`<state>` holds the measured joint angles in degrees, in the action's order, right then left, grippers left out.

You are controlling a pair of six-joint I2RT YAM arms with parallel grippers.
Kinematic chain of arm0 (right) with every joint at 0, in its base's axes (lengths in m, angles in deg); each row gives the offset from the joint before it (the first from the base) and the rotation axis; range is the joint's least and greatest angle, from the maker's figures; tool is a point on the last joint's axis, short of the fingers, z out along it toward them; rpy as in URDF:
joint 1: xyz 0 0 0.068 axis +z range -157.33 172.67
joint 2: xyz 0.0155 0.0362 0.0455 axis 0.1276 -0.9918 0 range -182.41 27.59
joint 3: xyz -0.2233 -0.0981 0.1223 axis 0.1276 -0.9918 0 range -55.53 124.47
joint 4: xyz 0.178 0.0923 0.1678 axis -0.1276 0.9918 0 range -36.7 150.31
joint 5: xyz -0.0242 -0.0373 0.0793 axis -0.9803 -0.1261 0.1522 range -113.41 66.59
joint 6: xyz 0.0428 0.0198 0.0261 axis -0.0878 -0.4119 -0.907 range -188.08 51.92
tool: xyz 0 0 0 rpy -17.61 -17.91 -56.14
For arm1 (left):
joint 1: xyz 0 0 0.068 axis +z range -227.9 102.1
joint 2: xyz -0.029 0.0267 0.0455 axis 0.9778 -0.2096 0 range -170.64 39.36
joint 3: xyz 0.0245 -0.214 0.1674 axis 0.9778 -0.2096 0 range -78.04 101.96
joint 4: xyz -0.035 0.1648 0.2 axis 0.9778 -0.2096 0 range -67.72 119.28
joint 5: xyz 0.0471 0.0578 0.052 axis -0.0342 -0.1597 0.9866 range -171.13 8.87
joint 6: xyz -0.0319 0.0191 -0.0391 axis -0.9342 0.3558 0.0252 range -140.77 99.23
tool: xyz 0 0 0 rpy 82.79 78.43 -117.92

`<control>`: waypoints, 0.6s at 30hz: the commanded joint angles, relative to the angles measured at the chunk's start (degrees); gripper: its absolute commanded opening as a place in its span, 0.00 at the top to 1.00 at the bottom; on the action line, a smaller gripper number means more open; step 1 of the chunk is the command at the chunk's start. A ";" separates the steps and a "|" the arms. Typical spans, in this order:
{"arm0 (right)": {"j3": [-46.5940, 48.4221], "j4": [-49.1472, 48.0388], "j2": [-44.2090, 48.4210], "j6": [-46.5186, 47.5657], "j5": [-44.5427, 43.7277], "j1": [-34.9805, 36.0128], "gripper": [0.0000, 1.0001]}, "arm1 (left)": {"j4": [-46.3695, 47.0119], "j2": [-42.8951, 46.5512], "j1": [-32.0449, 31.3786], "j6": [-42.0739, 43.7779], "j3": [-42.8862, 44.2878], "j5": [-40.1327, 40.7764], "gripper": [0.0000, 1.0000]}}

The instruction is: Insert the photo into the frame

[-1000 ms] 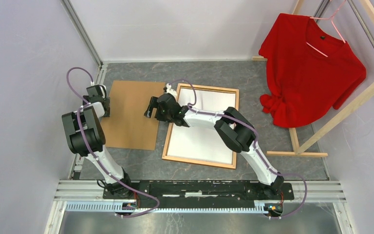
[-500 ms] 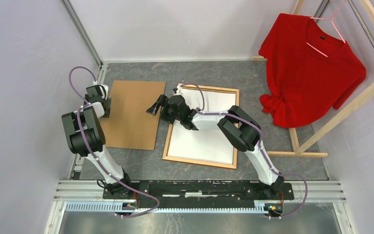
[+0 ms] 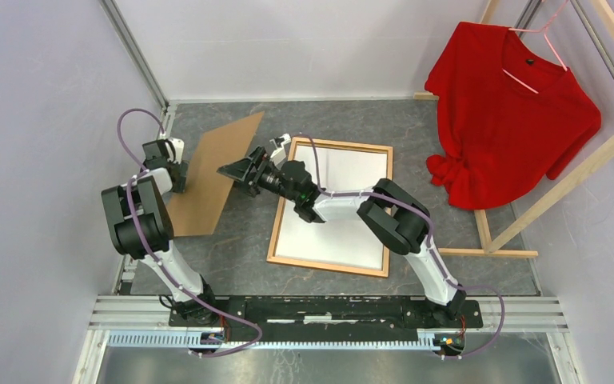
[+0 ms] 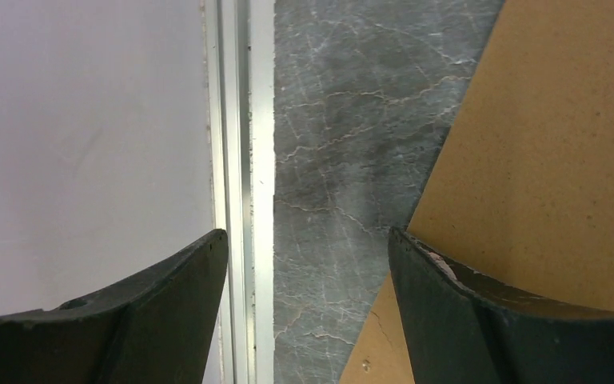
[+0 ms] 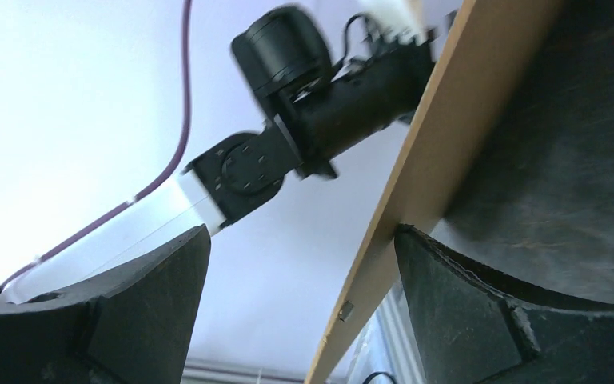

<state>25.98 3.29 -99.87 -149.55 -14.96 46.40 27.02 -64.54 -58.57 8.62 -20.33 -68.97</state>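
Note:
The frame (image 3: pixel 328 265), thin orange-brown wood, lies flat on the grey floor at centre. Inside it rests the photo (image 3: pixel 320 236), plain white side up. Left of it, a brown backing board (image 3: pixel 208 176) stands tilted, its right edge raised. My right gripper (image 3: pixel 236 170) is open at that raised edge. In the right wrist view the board's edge (image 5: pixel 432 160) runs between the jaws, against the right finger (image 5: pixel 480 312). My left gripper (image 3: pixel 165 164) is open at the board's left side, with bare floor between its fingers (image 4: pixel 168 312) and the board (image 4: pixel 560 160) beside one.
A red shirt (image 3: pixel 512 112) hangs on a pale wooden rack (image 3: pixel 568 184) at the right. An aluminium rail (image 4: pixel 244 160) runs along the left wall just beside my left gripper. White walls close in the back and both sides.
My right gripper has moved left and tipped upward, lifting the backing board's right edge off the floor, so the board now stands tilted. The left arm, frame and photo have stayed put.

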 commanded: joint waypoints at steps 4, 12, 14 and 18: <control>-2.26 -5.67 5.55 -1.85 3.47 0.92 0.11 | -16.37 -3.19 -1.54 0.17 -4.59 -11.36 0.19; -10.19 10.64 14.90 6.80 -3.06 0.34 0.38 | -17.85 -0.18 -2.19 0.87 -5.45 -13.86 0.19; -10.58 13.00 15.51 7.44 -3.51 0.08 0.47 | -18.96 1.10 -2.86 1.15 -5.58 -15.76 0.19; -12.80 16.16 17.24 7.83 -4.76 -0.43 0.67 | -19.73 4.19 -5.66 2.21 -6.56 -17.29 0.15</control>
<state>14.58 16.86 -86.62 -143.83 -17.37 46.45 20.75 -60.16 -60.69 8.86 -22.56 -79.04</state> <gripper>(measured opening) 0.385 0.836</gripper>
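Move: The photo, brown back up, leans with its left edge low and its right edge raised between the right hand's open fingers. The photo's middle is about 9 cm left of the right hand, 2 cm ahead and 10 cm below. The frame's middle is some 26 cm to that hand's right, 4 cm back and 20 cm below. From the left hand, the photo's middle is roughly 14 cm right, level fore and aft, 7 cm higher; the wall rail runs 8 cm to its left. The photo's raised right edge is closed on by the right hand, its fingers going from nearly wide open to under half. That hand first eases back about 3 cm with a slight rise, then swings some 5 cm right and sinks 3 cm towards the frame, fingers tipping down. The left hand, one fingertip still against the low edge, follows about 5 cm right, turning some 10 degrees clockwise, fingers open. ##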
